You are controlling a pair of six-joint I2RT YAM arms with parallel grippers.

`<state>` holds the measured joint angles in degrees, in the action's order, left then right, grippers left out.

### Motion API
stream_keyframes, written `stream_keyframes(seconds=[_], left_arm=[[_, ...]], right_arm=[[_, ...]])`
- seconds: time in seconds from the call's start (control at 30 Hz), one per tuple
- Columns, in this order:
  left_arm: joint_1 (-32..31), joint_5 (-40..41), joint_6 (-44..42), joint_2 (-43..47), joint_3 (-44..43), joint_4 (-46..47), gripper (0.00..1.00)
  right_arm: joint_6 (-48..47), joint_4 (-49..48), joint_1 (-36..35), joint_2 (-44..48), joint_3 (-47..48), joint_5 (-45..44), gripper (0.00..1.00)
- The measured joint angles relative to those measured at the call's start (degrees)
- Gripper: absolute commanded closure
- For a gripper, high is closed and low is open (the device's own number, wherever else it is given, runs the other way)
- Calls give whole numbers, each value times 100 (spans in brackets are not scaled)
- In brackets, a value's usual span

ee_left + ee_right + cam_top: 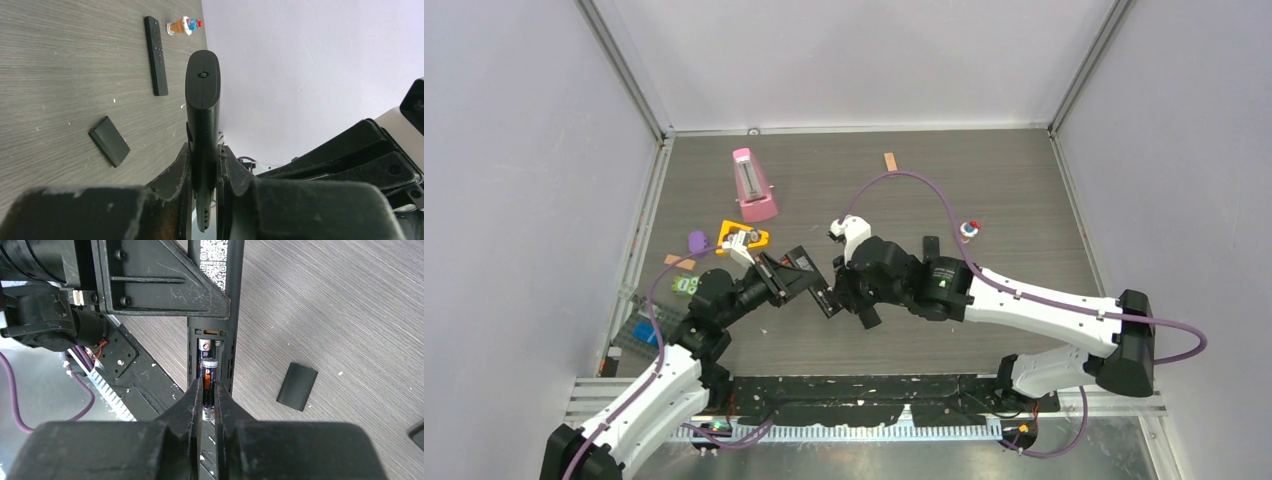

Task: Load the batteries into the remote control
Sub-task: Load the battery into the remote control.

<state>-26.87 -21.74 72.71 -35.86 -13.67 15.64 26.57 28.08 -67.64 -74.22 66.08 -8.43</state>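
The remote control [202, 100] is a long black bar held off the table, with my left gripper [204, 150] shut on its lower part. In the right wrist view its back is uncovered and the battery bay [212, 337] faces me. One battery [204, 345] lies deep in the bay. A second battery [209, 374], dark with an orange band, is pinched between my right gripper [209, 387] fingers, its top end inside the bay. From above, both grippers [792, 272] [846, 290] meet over the table's near middle.
The loose battery cover [297, 386] [109, 141] lies flat on the table. A second slim black remote [156, 55] and a small toy figure [185, 25] [969, 230] lie farther right. A pink metronome [752, 185], yellow tool [744, 238] and purple piece [696, 241] sit at the left.
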Motion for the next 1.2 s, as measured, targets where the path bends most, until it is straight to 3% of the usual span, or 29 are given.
stream_keyframes(seconds=[0.53,1.2], left_arm=[[0,-151,221,-101,0,284,100],[22,-190,660,-87,162,638,100]], right_arm=[[-378,739,-66,-616,595,4,80],[-186,940,-66,-826,872,-138,52]])
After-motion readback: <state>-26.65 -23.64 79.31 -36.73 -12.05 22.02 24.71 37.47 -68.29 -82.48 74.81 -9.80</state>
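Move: The right hand holds the battery just over the remote's free slot, which lies about 2 cm to its left, 1 cm ahead and 2 cm below. The loaded battery sits beside that slot, level ahead, 2 cm left and 2 cm below the hand. The battery cover lies on the table, some 7 cm right, 4 cm back and 18 cm below. From the left hand, gripping the remote, the free slot is roughly 5 cm back, 4 cm right and 1 cm below. The right hand sinks about 2 cm to the left-held remote's free slot, then opens, releasing the battery. ##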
